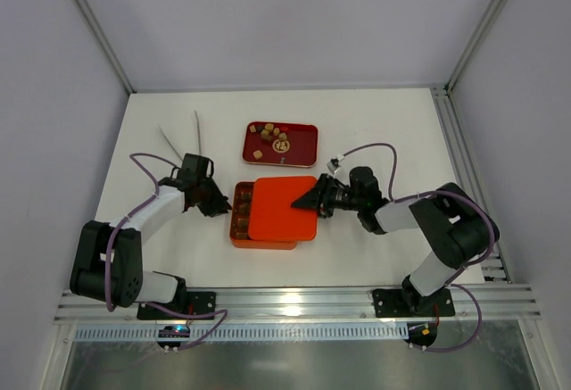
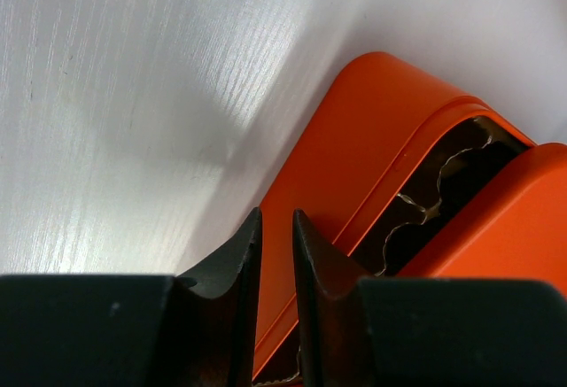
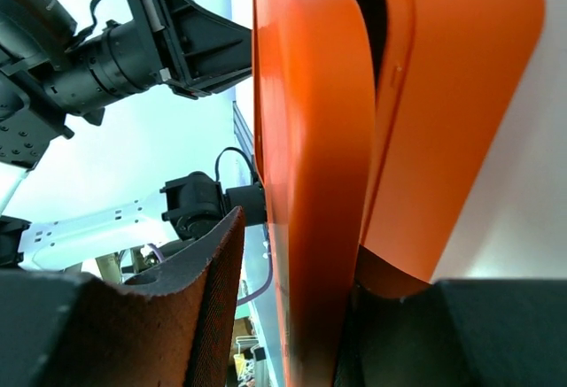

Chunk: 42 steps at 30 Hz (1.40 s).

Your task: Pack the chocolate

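Observation:
Several small brown and cream chocolates [image 1: 270,133] lie in a red tray [image 1: 303,151]. The orange box [image 1: 238,229] sits at the table's middle, and brown pieces show in its uncovered left strip [image 1: 241,204]. The orange lid [image 1: 284,208] lies over the box, shifted right. My right gripper [image 1: 306,201] straddles the lid's right edge [image 3: 310,139], open; a gap shows between one finger [image 3: 217,263] and the lid. My left gripper [image 1: 223,206] points at the box's left wall [image 2: 354,139], its jaws [image 2: 276,214] a narrow slit apart with nothing between them.
Two thin pale sticks [image 1: 183,136] lie at the back left of the white table [image 1: 384,122]. Crinkled paper liners [image 2: 425,210] line the box's compartments. A metal rail [image 1: 464,140] runs along the table's right side.

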Motion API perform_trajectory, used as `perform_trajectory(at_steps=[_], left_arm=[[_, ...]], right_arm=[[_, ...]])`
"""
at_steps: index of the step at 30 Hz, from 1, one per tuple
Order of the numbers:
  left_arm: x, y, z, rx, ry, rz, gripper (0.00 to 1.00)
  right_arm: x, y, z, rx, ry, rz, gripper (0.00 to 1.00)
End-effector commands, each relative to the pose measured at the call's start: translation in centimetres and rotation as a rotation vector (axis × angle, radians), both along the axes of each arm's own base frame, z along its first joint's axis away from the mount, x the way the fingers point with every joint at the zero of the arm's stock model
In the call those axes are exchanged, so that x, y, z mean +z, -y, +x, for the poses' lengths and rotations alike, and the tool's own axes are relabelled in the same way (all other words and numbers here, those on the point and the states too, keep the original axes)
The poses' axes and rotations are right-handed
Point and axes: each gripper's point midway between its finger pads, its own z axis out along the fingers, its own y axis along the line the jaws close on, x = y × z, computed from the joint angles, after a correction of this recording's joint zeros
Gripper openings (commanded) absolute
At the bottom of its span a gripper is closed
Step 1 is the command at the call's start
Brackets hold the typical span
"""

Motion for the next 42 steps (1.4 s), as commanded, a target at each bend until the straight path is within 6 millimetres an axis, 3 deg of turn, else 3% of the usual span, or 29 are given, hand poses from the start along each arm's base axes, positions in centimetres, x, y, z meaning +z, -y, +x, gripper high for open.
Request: perform_trajectory(at_steps=[1, 17, 24, 42], left_arm=[[0.9, 0.5, 0.9, -0.018, 0.047, -0.015, 0.19], [0.9, 0.8, 1.0, -0.03, 0.046, -0.027, 0.2], [0.8, 1.2, 1.1, -0.04, 0.044, -0.032, 0.2], [0.9, 1.9, 1.3, -0.051, 0.047, -0.034, 0.21]], right_arm=[[0.7, 0.5, 0.4, -0.01, 0.061, -0.019, 0.4], [-0.9, 1.1, 1.4, -0.016, 0.038, -0.182, 0.44], [-1.4, 0.5, 1.8, -0.005, 0.036, -0.245, 0.48], [-2.1, 1.8, 2.0, -0.033, 0.043, -0.375, 0.61]])
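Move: The lid's middle lies about 4 cm left of the right hand, 1 cm nearer the base and 2 cm below it, its rim between the fingers. The open box is about 8 cm left, 3 cm back and 6 cm below that hand, with the red tray 15 cm ahead and 4 cm left. From the left hand, at the box's left wall, the box's middle is 9 cm right, 2 cm back and 1 cm below; the lid's middle is 13 cm right and level ahead. With the lid's rim still between its fingers, the right hand sinks roughly 3.5 cm towards the box and shifts 2 cm right, tipping its left-pointing fingers about 20 degrees further down while they open, loosening around the rim. The left fingers stay beside the box's left wall and, late on, push it about 1 cm right. ##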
